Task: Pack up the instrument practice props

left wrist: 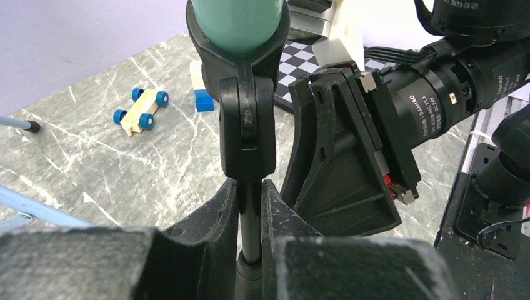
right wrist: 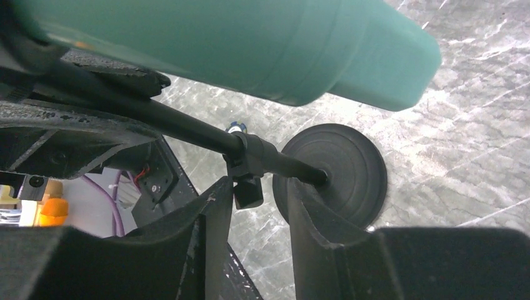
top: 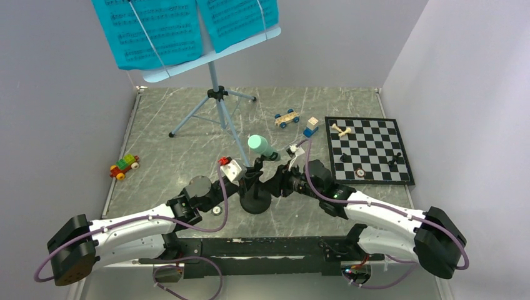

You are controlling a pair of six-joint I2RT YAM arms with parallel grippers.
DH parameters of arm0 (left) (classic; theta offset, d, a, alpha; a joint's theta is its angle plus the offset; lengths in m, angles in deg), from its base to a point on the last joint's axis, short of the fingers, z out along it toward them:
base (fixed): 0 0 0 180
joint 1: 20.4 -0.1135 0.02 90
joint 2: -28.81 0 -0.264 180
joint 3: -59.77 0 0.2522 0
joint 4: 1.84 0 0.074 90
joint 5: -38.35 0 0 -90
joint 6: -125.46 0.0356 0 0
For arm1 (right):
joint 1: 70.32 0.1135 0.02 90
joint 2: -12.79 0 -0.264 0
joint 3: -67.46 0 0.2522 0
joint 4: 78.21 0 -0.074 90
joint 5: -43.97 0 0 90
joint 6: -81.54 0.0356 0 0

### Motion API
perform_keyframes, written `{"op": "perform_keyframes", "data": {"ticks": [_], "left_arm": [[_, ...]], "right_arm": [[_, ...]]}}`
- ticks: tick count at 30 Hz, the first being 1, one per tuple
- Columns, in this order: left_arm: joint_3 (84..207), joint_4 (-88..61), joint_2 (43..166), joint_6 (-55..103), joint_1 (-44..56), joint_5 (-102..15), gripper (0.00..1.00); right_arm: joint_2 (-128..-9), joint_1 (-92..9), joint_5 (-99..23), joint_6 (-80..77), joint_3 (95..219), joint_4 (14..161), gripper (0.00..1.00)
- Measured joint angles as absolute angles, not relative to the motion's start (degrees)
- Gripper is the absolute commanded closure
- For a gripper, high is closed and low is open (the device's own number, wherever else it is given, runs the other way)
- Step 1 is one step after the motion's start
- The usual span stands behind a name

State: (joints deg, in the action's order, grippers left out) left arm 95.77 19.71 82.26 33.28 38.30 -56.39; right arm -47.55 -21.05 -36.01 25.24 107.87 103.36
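The mint-green microphone sits tilted in the clip of its black stand, whose round base rests on the table just in front of the arms. My left gripper is shut on the stand's thin pole just below the clip. My right gripper comes in from the right. Its jaws stand apart on either side of the pole's collar, under the microphone and above the base. The pale-blue music stand with turquoise sheets stands at the back.
A chessboard with a few pieces lies at the right. A wooden toy car and blocks sit behind the microphone, a coloured block car at the left. Walls close in both sides and the back.
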Motion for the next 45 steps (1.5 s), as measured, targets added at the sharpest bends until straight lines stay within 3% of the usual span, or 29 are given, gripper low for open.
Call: {"op": "perform_keyframes", "data": {"ticks": [6, 9, 15, 22, 36, 45], "left_arm": [[95.77, 19.56, 82.28, 32.87, 38.41, -58.07, 1.00], [95.80, 19.36, 82.19, 32.87, 38.41, -59.16, 1.00], [95.84, 18.66, 81.82, 32.87, 38.41, -61.68, 1.00], [96.06, 18.03, 81.76, 32.82, 38.74, -62.33, 1.00], [96.17, 17.85, 81.80, 31.56, 39.22, -62.48, 1.00], [96.15, 17.83, 81.78, 31.29, 39.33, -63.10, 1.00]], "right_arm": [[-49.04, -20.41, -35.20, 23.97, 108.84, 104.19, 0.75], [-49.95, -19.60, -35.62, 22.46, 109.84, 104.15, 1.00], [-50.94, -15.43, -43.25, 17.78, 111.52, 102.99, 1.00], [-51.20, -4.17, -63.35, 6.96, 112.66, 101.85, 1.00], [-60.05, 11.13, -92.05, -12.34, 115.52, 105.52, 1.00], [-64.60, 13.75, -99.40, -16.97, 118.19, 105.02, 1.00]]}}
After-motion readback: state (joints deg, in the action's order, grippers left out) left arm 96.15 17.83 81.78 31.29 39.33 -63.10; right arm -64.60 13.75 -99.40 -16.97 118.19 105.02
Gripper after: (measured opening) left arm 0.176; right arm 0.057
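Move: The right hand's half-open fingers point at the clamp knob on the microphone stand's pole, about 2 cm to the left and 1 cm ahead, level with them. The stand's round base lies some 13 cm below and 3 cm to the left; the green microphone is about 14 cm above, 4 cm farther out and 1 cm left. The music stand's nearest foot is some 10 cm ahead, 4 cm left and 13 cm down. From the left hand, the knob is about 8 cm below and 1 cm to the right. Leftward by not quite 2 cm, the right hand eases up to the knob while its fingers close to pinch it. Then, almost in place, it rolls counter-clockwise as seen from behind the hand, some 55 degrees, its fingers staying shut and swinging round to point more forward. The left hand keeps its grip on the pole above, giving only about 1 cm forward and left. ##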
